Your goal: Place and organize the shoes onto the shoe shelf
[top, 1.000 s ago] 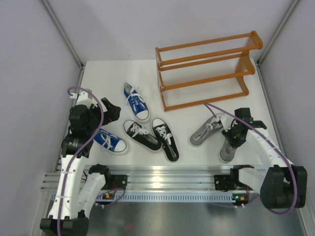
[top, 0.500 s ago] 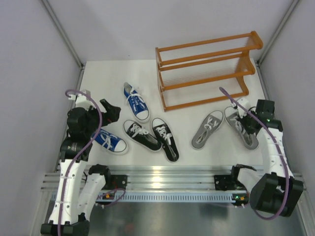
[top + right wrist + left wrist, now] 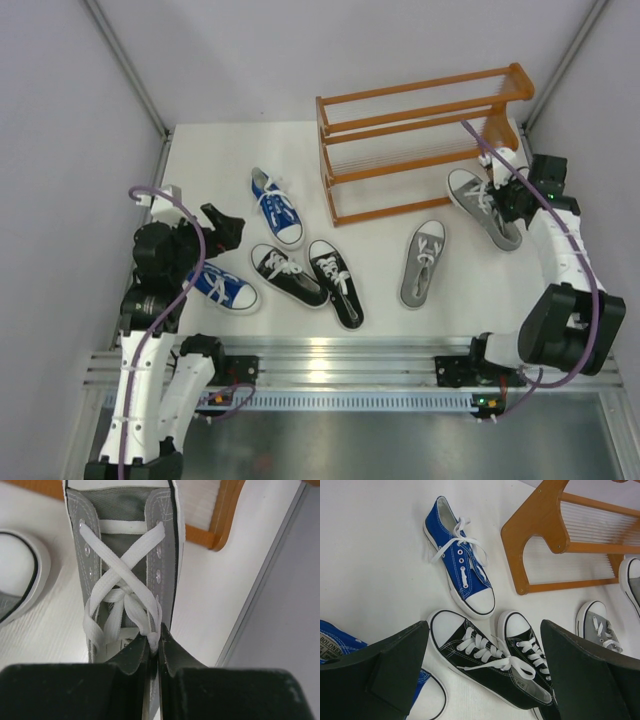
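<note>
The orange-brown shoe shelf [image 3: 420,150] stands at the back right. My right gripper [image 3: 512,200] is shut on a grey shoe [image 3: 483,205], held just in front of the shelf's right end. In the right wrist view the gripper [image 3: 155,647] pinches the side wall and lace of the grey shoe [image 3: 122,545], whose toe points at the shelf [image 3: 227,515]. The other grey shoe [image 3: 422,263] lies on the table. Two black shoes [image 3: 288,275] [image 3: 336,283] and two blue shoes [image 3: 277,207] [image 3: 225,288] lie at centre left. My left gripper [image 3: 222,228] hangs open above the black shoes [image 3: 485,650].
Grey walls close in the white table [image 3: 380,300] on both sides, the right wall near the held shoe. An aluminium rail [image 3: 340,360] runs along the front edge. The shelf's left end [image 3: 540,525] stands just right of the upper blue shoe [image 3: 462,570].
My right arm lifted one grey shoe from the front right and carried it back to the shelf's right end. The other grey shoe turned and slid slightly. The left arm barely moved.
</note>
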`<state>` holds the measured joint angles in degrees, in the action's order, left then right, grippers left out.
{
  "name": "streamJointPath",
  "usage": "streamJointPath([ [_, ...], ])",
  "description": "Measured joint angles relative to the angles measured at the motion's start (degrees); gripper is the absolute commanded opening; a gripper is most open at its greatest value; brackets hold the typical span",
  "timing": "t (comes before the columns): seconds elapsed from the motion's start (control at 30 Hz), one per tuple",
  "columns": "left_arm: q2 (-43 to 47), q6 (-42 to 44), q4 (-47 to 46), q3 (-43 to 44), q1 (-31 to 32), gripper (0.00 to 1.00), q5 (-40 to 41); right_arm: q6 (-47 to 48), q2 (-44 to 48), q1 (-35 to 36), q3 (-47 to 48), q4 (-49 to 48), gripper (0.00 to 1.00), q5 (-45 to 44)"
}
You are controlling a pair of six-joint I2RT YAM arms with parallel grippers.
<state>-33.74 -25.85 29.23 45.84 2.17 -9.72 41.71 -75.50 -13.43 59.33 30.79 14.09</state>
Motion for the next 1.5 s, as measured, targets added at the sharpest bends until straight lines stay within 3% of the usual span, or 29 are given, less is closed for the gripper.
streamJointPath([
  [0.43, -2.6, -0.2, 0.4, 1.4, 0.0, 0.98, -1.0, -9.0, -17.2, 3.1, 6.6, -13.4, 0.00, -2.5],
  [1.07, -3.6, -1.6, 0.5, 2.1, 0.0, 0.98, -2.9, -20.4, -26.8, 10.3, 12.0, -27.9, 0.00, -14.7],
  [1.13, -3.7, -1.7, 0.5, 2.1, 0.0, 0.98, -3.0, -20.9, -27.3, 10.6, 12.1, -28.3, 0.06, -15.7],
  [1.23, -3.8, -2.0, 0.5, 2.1, 0.0, 0.98, -3.1, -21.4, -27.9, 10.8, 12.5, -28.3, 0.27, -16.9],
  [1.27, -3.8, -2.1, 0.5, 2.1, 0.0, 0.98, -3.1, -21.6, -28.1, 10.8, 12.7, -28.2, 0.38, -17.2],
  [1.37, -4.0, -2.4, 0.3, 2.1, 0.0, 0.98, -3.8, -21.4, -28.1, 10.7, 13.0, -28.5, 0.51, -17.7],
  [1.5, -5.0, -3.3, -0.1, 2.3, 0.0, 0.98, -5.5, -21.3, -27.9, 10.7, 13.1, -28.4, 0.55, -17.7],
])
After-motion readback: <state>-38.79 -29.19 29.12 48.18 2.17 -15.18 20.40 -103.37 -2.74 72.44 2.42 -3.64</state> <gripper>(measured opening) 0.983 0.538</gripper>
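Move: The right end of the shelf's bottom level, where the gray shoe pinched in my right hand is to go, lies about 19 cm ahead of that hand, 4 cm left and 9 cm lower. The shelf's right side panel stands some 20 cm ahead and 6 cm right. The other gray shoe is on the table, 9 cm back, 16 cm left and 14 cm below. From my idle left hand that shelf spot is roughly 28 cm ahead, 56 cm right and 20 cm lower. I drive my right hand forward about 15 cm, still holding the gray shoe by its laces, and dip some 3 cm early on so it goes toe-first under the middle level's front rail. On the way I turn the wrist roughly 15 degrees clockwise and tip the fingers up a bit; at the end I stop and open them about halfway, letting go of the laces. ##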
